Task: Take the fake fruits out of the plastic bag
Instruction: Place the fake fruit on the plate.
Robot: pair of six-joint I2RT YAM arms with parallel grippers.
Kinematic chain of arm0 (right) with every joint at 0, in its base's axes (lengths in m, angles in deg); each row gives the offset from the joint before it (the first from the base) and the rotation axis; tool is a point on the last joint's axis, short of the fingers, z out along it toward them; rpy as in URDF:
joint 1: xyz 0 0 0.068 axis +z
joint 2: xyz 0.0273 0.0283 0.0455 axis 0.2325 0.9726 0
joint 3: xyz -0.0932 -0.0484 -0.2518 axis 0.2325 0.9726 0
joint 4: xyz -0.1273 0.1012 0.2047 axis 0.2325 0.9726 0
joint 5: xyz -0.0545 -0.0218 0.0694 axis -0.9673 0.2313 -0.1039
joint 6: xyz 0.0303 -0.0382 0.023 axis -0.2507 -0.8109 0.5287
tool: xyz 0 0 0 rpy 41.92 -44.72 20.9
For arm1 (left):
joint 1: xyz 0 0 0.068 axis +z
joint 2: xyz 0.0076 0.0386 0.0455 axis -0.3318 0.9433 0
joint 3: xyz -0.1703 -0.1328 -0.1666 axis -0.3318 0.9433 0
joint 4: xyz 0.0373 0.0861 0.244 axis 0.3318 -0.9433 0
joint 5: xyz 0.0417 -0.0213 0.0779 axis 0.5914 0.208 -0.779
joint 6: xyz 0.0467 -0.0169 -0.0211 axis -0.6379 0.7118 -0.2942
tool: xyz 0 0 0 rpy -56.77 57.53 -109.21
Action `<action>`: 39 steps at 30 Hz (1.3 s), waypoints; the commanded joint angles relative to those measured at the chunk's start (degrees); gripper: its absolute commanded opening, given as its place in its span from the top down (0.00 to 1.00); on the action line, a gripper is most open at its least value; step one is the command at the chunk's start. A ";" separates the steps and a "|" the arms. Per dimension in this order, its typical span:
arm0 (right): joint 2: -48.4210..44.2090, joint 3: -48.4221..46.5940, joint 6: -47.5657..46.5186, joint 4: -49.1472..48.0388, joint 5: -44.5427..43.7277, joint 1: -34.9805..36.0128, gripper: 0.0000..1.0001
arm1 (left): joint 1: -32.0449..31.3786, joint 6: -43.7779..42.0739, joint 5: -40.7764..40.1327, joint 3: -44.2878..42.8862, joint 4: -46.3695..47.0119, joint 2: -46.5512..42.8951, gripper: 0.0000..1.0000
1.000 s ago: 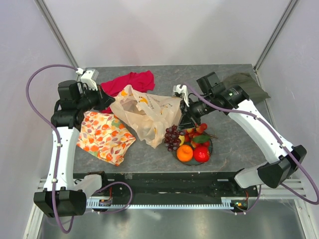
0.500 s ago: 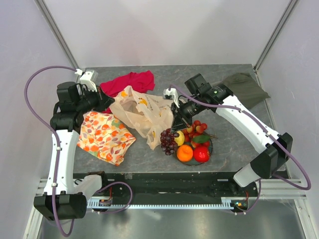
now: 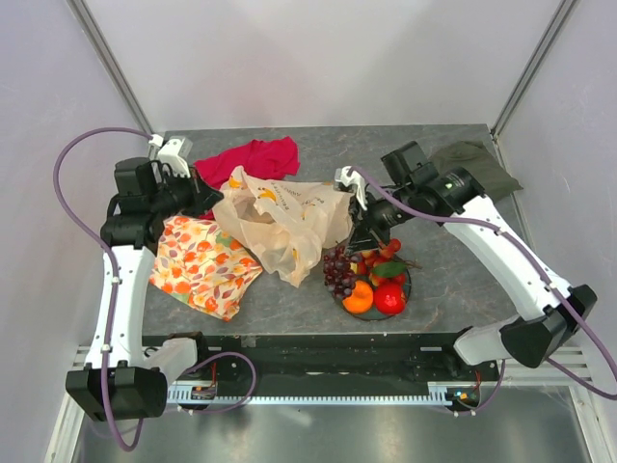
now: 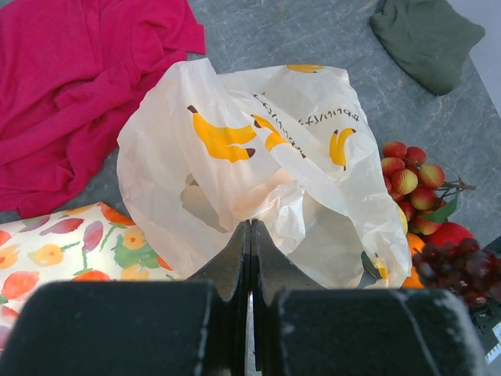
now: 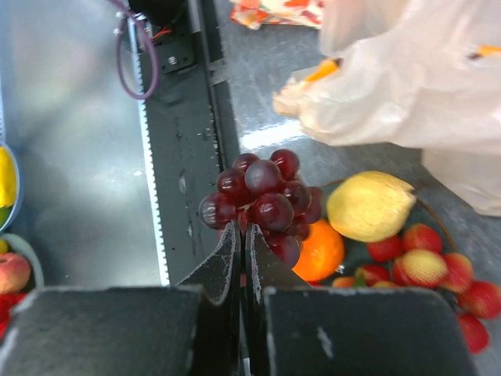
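The plastic bag (image 3: 280, 217) lies crumpled mid-table, beige with banana prints; it also fills the left wrist view (image 4: 266, 157). My left gripper (image 3: 204, 198) is at its left edge, jaws shut with the tips on a fold of the bag (image 4: 250, 225). My right gripper (image 3: 357, 241) is shut on the stem of the dark purple grape bunch (image 5: 262, 196), held just right of the bag over the plate's left rim (image 3: 337, 270). On the dark plate (image 3: 407, 282) sit an orange (image 3: 358, 297), a red apple (image 3: 389, 299), red berries (image 3: 386, 251) and a yellow pear (image 5: 368, 205).
A red cloth (image 3: 253, 159) lies behind the bag. An orange-flowered cloth (image 3: 202, 265) lies at the front left. A dark green cloth (image 3: 472, 164) is at the back right corner. The table's front edge and black rail (image 5: 176, 157) run in front of the plate.
My right arm swung left toward the bag, then back right with the grape bunch. The bag shifted and puffed up. The left arm stayed put.
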 commanded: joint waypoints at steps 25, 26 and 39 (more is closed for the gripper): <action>-13.35 14.84 -8.27 -29.68 -26.32 -11.39 1.00 | 1.26 -0.96 1.57 -0.41 1.63 -0.30 0.98; -15.53 16.53 -8.63 -30.75 -27.29 -10.95 1.00 | 1.26 -0.96 1.57 -0.23 1.63 -0.48 0.98; -23.02 27.00 -11.53 -25.06 -22.20 -4.01 0.99 | 1.62 -0.17 2.27 1.79 2.25 -1.89 0.98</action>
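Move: Held in the right fingers, the grapes hang over the near-left side of the plate, whose middle is about 6 cm ahead and 7 cm to the right of this hand, some 22 cm lower. Below the hand, the pear is roughly 9 cm straight ahead, the orange 3 cm ahead and 4 right, the lychees 12 ahead and 10 right; the bag spreads about 20 ahead and 15 left. From the left hand the plate is some 37 cm right and 7 back. Swinging the still-pinched grapes forward and to the right, about 12 cm out and 8 across, the right hand carries them from above the pear side towards the lychees at the plate's far side. It then draws back some 4 cm while sinking about 3, the wrist turning roughly 40 degrees so the fingers come from pointing left to forward-left, and stays shut. ##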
